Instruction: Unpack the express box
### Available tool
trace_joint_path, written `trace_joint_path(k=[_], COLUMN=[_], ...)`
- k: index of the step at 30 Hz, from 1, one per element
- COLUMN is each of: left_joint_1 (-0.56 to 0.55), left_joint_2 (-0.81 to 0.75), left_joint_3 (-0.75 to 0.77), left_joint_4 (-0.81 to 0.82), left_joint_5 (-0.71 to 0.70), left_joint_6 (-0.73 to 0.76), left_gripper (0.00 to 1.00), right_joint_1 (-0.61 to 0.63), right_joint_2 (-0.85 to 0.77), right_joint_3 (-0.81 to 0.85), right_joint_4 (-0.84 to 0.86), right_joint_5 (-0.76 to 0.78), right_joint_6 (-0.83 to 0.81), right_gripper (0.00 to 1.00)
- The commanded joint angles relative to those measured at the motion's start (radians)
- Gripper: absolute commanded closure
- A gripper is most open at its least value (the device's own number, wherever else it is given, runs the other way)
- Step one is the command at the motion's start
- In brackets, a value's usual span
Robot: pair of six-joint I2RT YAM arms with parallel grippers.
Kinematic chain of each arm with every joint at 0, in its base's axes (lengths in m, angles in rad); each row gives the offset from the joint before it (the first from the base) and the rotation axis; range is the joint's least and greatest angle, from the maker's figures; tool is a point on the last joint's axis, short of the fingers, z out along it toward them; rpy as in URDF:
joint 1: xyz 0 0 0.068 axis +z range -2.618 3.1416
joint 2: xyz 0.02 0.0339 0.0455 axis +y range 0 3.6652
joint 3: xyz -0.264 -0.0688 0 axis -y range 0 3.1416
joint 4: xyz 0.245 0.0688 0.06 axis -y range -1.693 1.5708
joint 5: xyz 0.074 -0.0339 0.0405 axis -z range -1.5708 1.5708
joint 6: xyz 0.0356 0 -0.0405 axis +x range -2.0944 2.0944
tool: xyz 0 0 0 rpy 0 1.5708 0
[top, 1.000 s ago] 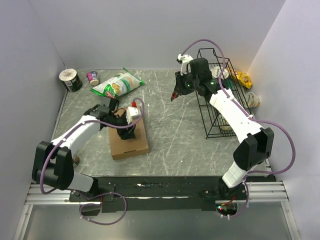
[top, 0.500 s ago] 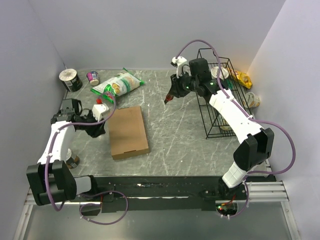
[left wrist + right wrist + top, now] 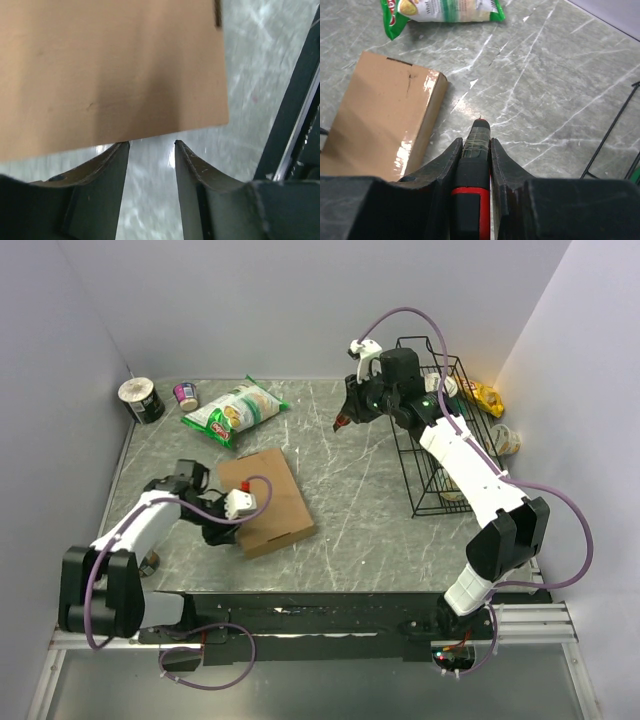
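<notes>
The express box (image 3: 268, 498), flat brown cardboard, lies shut on the grey table, turned askew left of centre. In the left wrist view its near edge (image 3: 110, 70) sits just beyond my fingertips. My left gripper (image 3: 225, 533) (image 3: 150, 144) is low at the box's near left corner, open, with only bare table between its fingers. My right gripper (image 3: 343, 422) (image 3: 476, 141) hovers high over the far middle of the table, shut on a red and black cutter (image 3: 475, 155) that points down. The box (image 3: 380, 120) shows below and to its left.
A green-and-white snack bag (image 3: 235, 410) (image 3: 445, 10) lies behind the box. A paper cup (image 3: 142, 400) and a small tub (image 3: 186, 394) stand in the far left corner. A black wire rack (image 3: 435, 430) stands at the right, with a yellow packet (image 3: 485, 395) and a bowl (image 3: 505, 440) behind it.
The box has turned, its near end swinging right. My left gripper went from the box top out to the left, then came in at its near left corner, jaws narrower. The right gripper shifted only slightly.
</notes>
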Motion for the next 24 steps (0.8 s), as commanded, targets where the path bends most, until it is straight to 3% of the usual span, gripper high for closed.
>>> trace_joint_path(k=[1,3,7,9,12,14,15,18,22,23,24], left_joint_1=[-0.102,-0.144,-0.147,-0.080,0.017,0.025,0.025,0.011,-0.044,-0.044,-0.044], left_joint_2=[0.077,0.104,0.103,0.063,0.017,0.017,0.031,0.127,0.314,0.346,0.406], left_joint_3=[0.055,0.086,0.147,0.156,0.193,0.236,0.270,0.320,0.536,0.581,0.654], left_joint_4=[0.153,0.180,0.053,-0.064,-0.034,0.064,0.200,0.499,0.490,0.470,0.458], left_joint_5=[0.061,0.067,0.038,0.041,0.111,0.142,0.174,0.179,0.076,0.079,0.066], left_joint_6=[-0.072,-0.101,-0.050,0.015,-0.037,-0.266,-0.486,-0.830,-0.882,-0.868,-0.871], left_gripper=[0.50,0.48,0.45,0.43,0.36,0.32,0.29,0.27,0.24,0.24,0.23], right_joint_1=[-0.006,-0.006,-0.006,-0.004,-0.012,-0.010,-0.012,-0.012,-0.007,0.008,0.019], right_joint_2=[-0.015,-0.016,-0.030,-0.036,-0.029,-0.013,-0.006,-0.009,-0.133,-0.154,-0.174], right_joint_3=[0.025,0.022,0.002,-0.021,-0.019,0.020,0.034,0.032,-0.187,-0.241,-0.292], right_joint_4=[0.049,0.046,0.038,0.042,0.042,0.035,0.036,0.094,0.347,0.503,0.556], right_joint_5=[0.050,0.060,0.052,0.018,-0.069,-0.074,-0.068,-0.069,0.094,0.148,0.173], right_joint_6=[0.015,0.018,-0.022,-0.037,-0.077,-0.059,-0.062,-0.103,-0.051,-0.051,-0.045], right_gripper=[1.00,1.00,1.00,1.00,1.00,1.00,1.00,1.00,1.00,1.00,1.00])
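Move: The box lies ahead and to the right of the left hand, its middle some 7 cm farther out, 9 cm to the right and about 3 cm lower; the fingertips are down beside its near left side. The green chips bag is about 28 cm ahead and 2 cm right, and a small can stands some 18 cm left and 6 cm back. From the knife-holding right hand, the box lies about 15 cm back, 20 cm left and 27 cm below. The box is pushed at its near left side by the left hand's fingertips, which go about 4 cm right while staying low. The hand then backs off left a few centimetres as it rises, and swings forward some 13 cm and up about 10, over the box's far left corner towards the chips bag, turning roughly 25 degrees counter-clockwise and tilting, with the fingers opening wider. ##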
